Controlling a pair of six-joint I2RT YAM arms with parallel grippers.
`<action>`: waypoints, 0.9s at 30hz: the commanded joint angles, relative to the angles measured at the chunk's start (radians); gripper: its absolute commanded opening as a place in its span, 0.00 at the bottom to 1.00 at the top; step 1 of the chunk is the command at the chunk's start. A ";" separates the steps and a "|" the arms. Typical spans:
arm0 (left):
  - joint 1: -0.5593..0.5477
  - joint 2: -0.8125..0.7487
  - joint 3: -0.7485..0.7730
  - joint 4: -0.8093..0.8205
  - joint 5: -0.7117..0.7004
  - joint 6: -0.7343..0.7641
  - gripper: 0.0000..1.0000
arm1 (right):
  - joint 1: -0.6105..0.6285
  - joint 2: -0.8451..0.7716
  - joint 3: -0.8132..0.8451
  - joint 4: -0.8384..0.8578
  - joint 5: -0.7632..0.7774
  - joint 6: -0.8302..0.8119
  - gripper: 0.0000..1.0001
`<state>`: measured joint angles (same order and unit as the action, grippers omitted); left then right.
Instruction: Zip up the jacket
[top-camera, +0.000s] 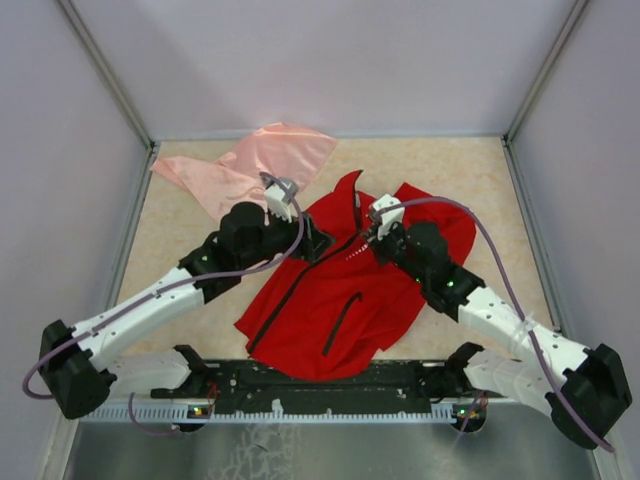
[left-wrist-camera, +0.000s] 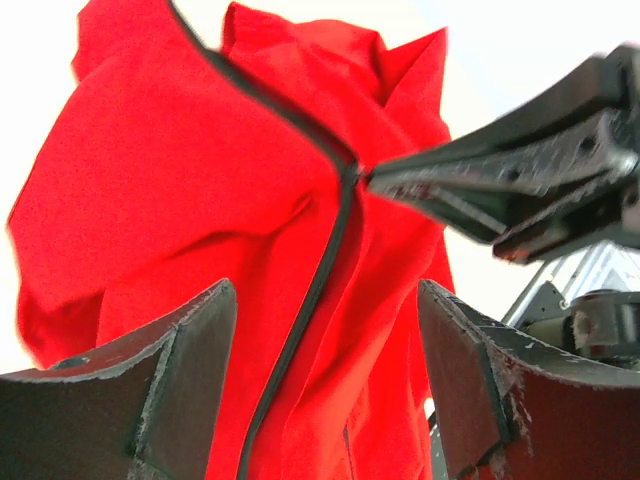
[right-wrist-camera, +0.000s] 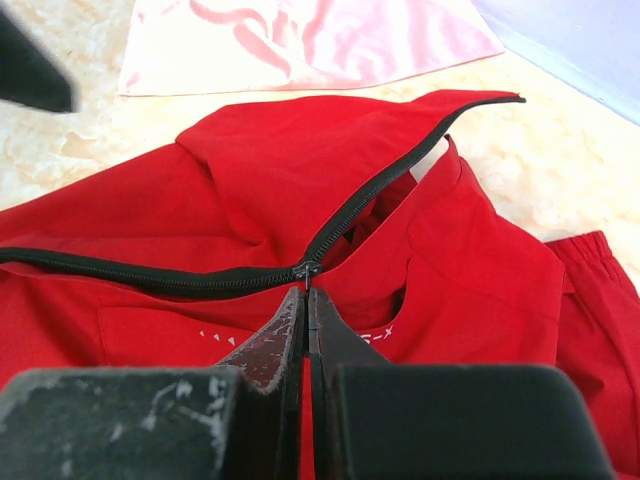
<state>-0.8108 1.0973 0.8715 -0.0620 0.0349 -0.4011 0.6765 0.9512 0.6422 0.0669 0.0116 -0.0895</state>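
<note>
The red jacket (top-camera: 340, 300) lies front-up in the middle of the table, its black zipper (left-wrist-camera: 300, 330) joined from the hem up to the slider (right-wrist-camera: 308, 268) at chest height. Above the slider the collar gapes open. My right gripper (right-wrist-camera: 306, 292) is shut on the zipper pull just below the slider, and it also shows in the left wrist view as the right gripper (left-wrist-camera: 375, 182) touching the slider. My left gripper (left-wrist-camera: 327, 295) stands open just left of it, over the zipped front, its fingers (left-wrist-camera: 190, 350) spread wide with no cloth pinched between them.
A pale pink shiny cloth (top-camera: 255, 165) lies at the back left, touching the jacket's shoulder. Grey walls enclose the table on three sides. Both arms reach in over the jacket from the near corners, above the black rail (top-camera: 320, 385) at the front edge.
</note>
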 joint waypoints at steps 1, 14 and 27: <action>-0.005 0.142 0.096 0.083 0.114 0.052 0.78 | 0.044 -0.016 0.016 0.057 -0.032 -0.011 0.00; -0.031 0.332 0.125 0.095 0.152 0.060 0.55 | 0.067 0.009 0.048 0.069 0.039 -0.032 0.00; -0.035 0.237 -0.011 0.021 0.047 0.082 0.00 | -0.033 0.017 0.081 0.095 0.281 -0.070 0.00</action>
<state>-0.8429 1.4067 0.9222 0.0597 0.1478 -0.3420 0.7216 0.9913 0.6456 0.0757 0.0723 -0.1131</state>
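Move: The closed zip strip just below the slider, where the open left fingers will shut, lies about 5 cm to the left hand's right, 1 cm ahead and 6 cm below; the slider is 9 cm right of that hand, 3 cm ahead and 5 cm below. The right fingers already pinch the slider's pull, with the slider about 1 cm ahead and 1 cm left of them, at their height. From the right hand, the collar end of the zip lies some 12 cm ahead, 2 cm left and 5 cm lower. The left hand swings right about 6 cm with its fingers wide, first easing slightly forward, then sinks about 7 cm onto the zipped strip, turning some 10 degrees clockwise as it goes, and shuts its fingers to pinch the strip right below the slider. Keeping its pinch on the slider's pull, the right hand gives way about 2 cm back and to the left, then eases forward and right again to nearly where it began, about 1 cm lower. ##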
